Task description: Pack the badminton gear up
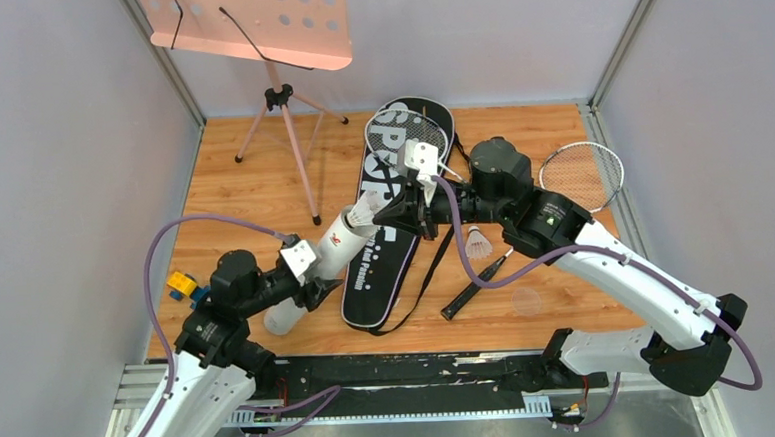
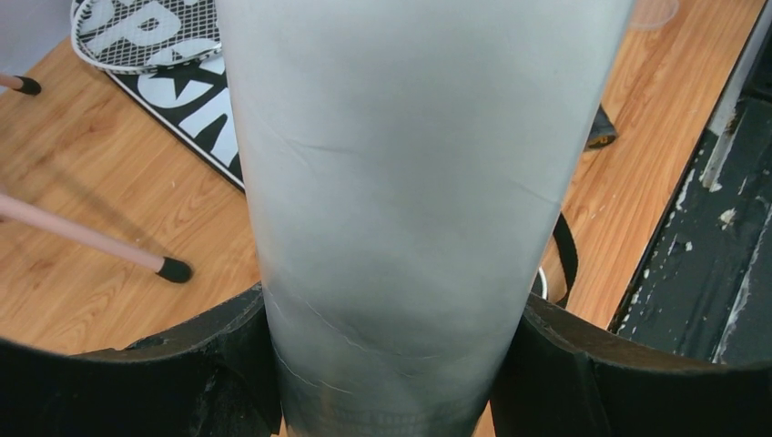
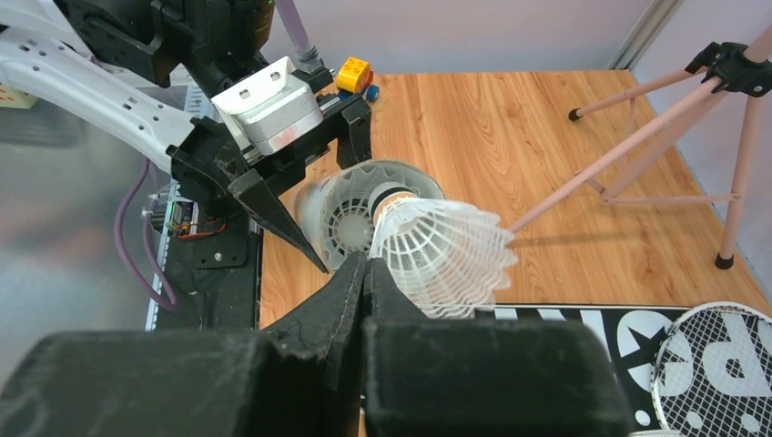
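My left gripper (image 1: 306, 268) is shut on the long white tube (image 1: 327, 250) and holds it tilted, with its open mouth up and to the right. The tube fills the left wrist view (image 2: 401, 164) between my jaws (image 2: 396, 309). My right gripper (image 1: 381, 215) is shut on the skirt of a white shuttlecock (image 3: 446, 250) at the tube's mouth (image 3: 311, 205). Another shuttlecock (image 3: 350, 214) sits inside the tube. A third shuttlecock (image 1: 478, 242) lies on the table. One racket (image 1: 406, 132) lies on the black SPORT bag (image 1: 381, 269). The other racket (image 1: 581, 173) lies at the right.
The pink music stand (image 1: 263, 25) stands at the back left, and its legs reach toward the bag (image 3: 637, 127). A yellow and blue toy (image 1: 182, 284) sits by my left arm. A clear round lid (image 1: 526, 299) lies near the front right. Grey walls close in both sides.
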`<state>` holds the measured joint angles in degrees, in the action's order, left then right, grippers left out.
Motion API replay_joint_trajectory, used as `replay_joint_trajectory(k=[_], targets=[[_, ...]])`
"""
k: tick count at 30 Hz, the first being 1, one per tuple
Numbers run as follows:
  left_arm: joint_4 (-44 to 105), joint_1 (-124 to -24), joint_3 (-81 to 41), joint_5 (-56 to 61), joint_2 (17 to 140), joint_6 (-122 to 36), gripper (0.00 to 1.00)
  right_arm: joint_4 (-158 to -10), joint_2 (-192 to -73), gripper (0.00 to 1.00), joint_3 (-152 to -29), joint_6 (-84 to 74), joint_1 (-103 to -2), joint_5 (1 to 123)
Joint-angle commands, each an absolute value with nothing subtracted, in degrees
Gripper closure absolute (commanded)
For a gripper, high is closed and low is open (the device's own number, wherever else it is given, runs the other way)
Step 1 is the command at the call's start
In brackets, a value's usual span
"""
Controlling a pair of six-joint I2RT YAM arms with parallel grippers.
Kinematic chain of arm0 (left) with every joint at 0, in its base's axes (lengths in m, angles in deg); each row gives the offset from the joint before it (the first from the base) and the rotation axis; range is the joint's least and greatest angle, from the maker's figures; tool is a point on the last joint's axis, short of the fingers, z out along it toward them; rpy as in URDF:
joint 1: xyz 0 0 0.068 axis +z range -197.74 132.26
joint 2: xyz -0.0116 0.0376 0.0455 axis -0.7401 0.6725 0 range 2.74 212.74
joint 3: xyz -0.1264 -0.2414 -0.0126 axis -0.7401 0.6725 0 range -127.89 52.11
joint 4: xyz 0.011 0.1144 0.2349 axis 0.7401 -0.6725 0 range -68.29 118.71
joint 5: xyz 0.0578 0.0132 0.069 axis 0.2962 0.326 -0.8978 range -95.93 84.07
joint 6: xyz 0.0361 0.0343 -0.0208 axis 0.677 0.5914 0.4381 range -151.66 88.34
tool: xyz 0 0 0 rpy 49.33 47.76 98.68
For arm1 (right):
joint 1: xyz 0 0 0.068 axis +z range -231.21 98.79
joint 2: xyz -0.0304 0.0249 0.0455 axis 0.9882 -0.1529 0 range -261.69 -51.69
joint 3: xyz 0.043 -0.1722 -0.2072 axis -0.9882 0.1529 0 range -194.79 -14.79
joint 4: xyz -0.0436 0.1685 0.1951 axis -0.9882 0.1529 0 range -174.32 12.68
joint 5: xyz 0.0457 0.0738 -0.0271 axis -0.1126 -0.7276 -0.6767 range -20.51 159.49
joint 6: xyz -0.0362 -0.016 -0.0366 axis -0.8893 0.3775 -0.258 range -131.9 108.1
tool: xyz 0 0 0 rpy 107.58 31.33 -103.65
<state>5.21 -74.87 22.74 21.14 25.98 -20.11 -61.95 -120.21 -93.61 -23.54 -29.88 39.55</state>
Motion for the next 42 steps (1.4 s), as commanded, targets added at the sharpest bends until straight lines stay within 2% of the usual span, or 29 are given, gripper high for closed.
replay_joint_trajectory(k=[1, 10, 23, 25, 30, 32, 38, 42], targets=[[5.0, -74.8, 16.4, 21.5, 30.3, -12.5, 0.37, -62.5, -119.9, 1.0, -94.7, -25.3, -29.4, 40.1], [11.9, -74.8, 19.3, 32.2, 30.2, -8.5, 0.37, -65.9, -120.4, 1.0, -88.9, -22.8, -29.0, 38.1], [9.6, -74.8, 20.6, 28.7, 29.1, -7.6, 0.37, -70.6, -122.6, 1.0, -85.2, -19.8, -28.7, 35.4], [9.4, -74.8, 20.8, 27.9, 28.7, -7.8, 0.37, -70.7, -121.7, 0.93, -84.7, -19.3, -28.7, 36.3], [8.9, -74.8, 21.4, 26.5, 27.5, -8.0, 0.38, -69.9, -117.7, 0.63, -84.0, -17.3, -28.8, 37.9], [8.9, -74.8, 21.4, 26.1, 27.4, -8.3, 0.38, -69.9, -115.8, 0.56, -83.0, -16.4, -28.8, 39.0], [8.2, -74.8, 21.2, 24.2, 27.2, -8.0, 0.38, -70.5, -108.2, 0.46, -75.4, -13.1, -28.9, 43.1], [7.8, -74.8, 21.1, 22.6, 26.4, -7.9, 0.38, -72.8, -103.1, 0.45, -69.6, -7.4, -28.9, 56.4]])
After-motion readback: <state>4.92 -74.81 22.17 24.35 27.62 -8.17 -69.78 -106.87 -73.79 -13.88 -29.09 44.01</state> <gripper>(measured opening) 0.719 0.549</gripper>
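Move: Just at the tube's mouth, the right hand already holds a shuttlecock by its skirt, cork first; the mouth is about 5 cm left of this hand, 1 cm back and some 5 cm lower. The racket bag's middle lies roughly 24 cm ahead, 5 cm right and 35 cm below; a loose shuttlecock is 16 cm ahead, 27 cm right, equally low. From the left hand, gripping the tube, the mouth is about 6 cm ahead, 9 cm right, 13 cm up. Lowering about 5 cm and edging a little left, the right hand feeds the held shuttlecock cork-first into the tube's mouth, opens its fingers to about half, then draws away about 5 cm to the right and slightly back. The left hand keeps its grip on the tube and stays nearly in place, turning it some 10 degrees so its mouth leans rightwards and back. ##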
